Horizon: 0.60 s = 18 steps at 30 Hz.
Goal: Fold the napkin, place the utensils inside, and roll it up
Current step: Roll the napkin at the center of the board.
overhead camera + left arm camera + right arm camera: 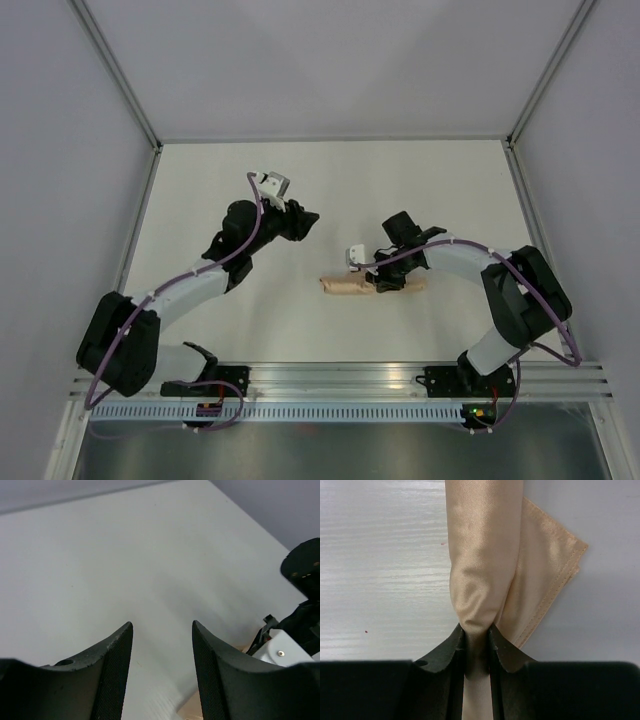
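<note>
The napkin point(345, 286) lies as a tight light-tan roll across the middle of the white table. My right gripper point(385, 283) is shut on its right part. In the right wrist view the rolled cloth point(485, 555) is pinched between the two black fingers of the right gripper point(476, 628), and a stitched corner flap point(550, 575) sticks out to the right. My left gripper point(305, 222) hangs up and to the left of the roll, apart from it. Its jaws point(162, 625) stand open around nothing, and only a sliver of napkin point(190, 710) shows below them. No utensils show in any view.
Grey enclosure walls with aluminium posts point(120, 75) ring the table. A metal rail point(340, 378) carrying both arm bases runs along the near edge. The right arm's wrist with its white camera block point(280, 650) shows at the right of the left wrist view.
</note>
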Tool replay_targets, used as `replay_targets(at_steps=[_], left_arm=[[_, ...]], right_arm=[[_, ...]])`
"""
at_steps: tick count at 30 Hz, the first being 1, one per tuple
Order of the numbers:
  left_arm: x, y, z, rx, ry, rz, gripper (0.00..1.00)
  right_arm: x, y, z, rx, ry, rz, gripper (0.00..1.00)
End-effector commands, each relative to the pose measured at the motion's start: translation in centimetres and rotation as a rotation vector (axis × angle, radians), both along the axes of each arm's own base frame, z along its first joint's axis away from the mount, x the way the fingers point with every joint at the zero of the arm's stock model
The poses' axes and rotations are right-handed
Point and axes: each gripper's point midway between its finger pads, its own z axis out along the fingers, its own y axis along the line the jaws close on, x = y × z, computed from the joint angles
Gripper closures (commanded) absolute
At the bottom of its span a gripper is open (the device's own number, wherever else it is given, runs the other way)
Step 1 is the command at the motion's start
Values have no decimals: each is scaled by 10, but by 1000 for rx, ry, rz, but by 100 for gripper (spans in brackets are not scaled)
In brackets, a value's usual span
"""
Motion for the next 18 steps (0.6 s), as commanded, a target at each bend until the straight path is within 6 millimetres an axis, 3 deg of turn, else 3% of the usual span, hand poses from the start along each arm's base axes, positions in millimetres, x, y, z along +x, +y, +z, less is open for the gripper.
replay_targets(at_steps=[1, 6, 8, 13, 18], left_arm=[[-3, 14, 41, -52, -151, 67, 44], [-28, 12, 62, -8, -299, 30, 43], [-47, -5, 67, 78, -406, -34, 43], [-85, -52, 41, 251, -495, -130, 41], [-102, -83, 1, 370, -498, -237, 40]], right_arm=[[-31, -29, -31, -135, 207, -10, 99], [-16, -32, -37, -144, 270, -52, 99], [-12, -31, -35, -147, 295, -57, 100], [-10, -35, -42, -171, 366, -79, 100], [-3, -36, -44, -175, 402, -101, 100]])
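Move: The rolled napkin's middle lies about 12 cm back, 17 cm to the right and 18 cm below the open left hand; its near left end is about 12 cm back but only 4 cm to the right, and its loose corner some 9 cm back and 14 cm to the right. The right hand already pinches the roll, whose middle lies about 3 cm to its left, level with it forward and back. The open left hand rises about 5 cm, then swings back and to the right towards the rolled napkin, some 11 cm back and 8 cm right in all, sinking again at the end while its fingers turn clockwise and come nearly level, still high above the cloth and touching nothing. The right hand keeps the roll pinched low at the board and creeps about 1 cm forward, tipping forward some 20 degrees with its grip unchanged. ##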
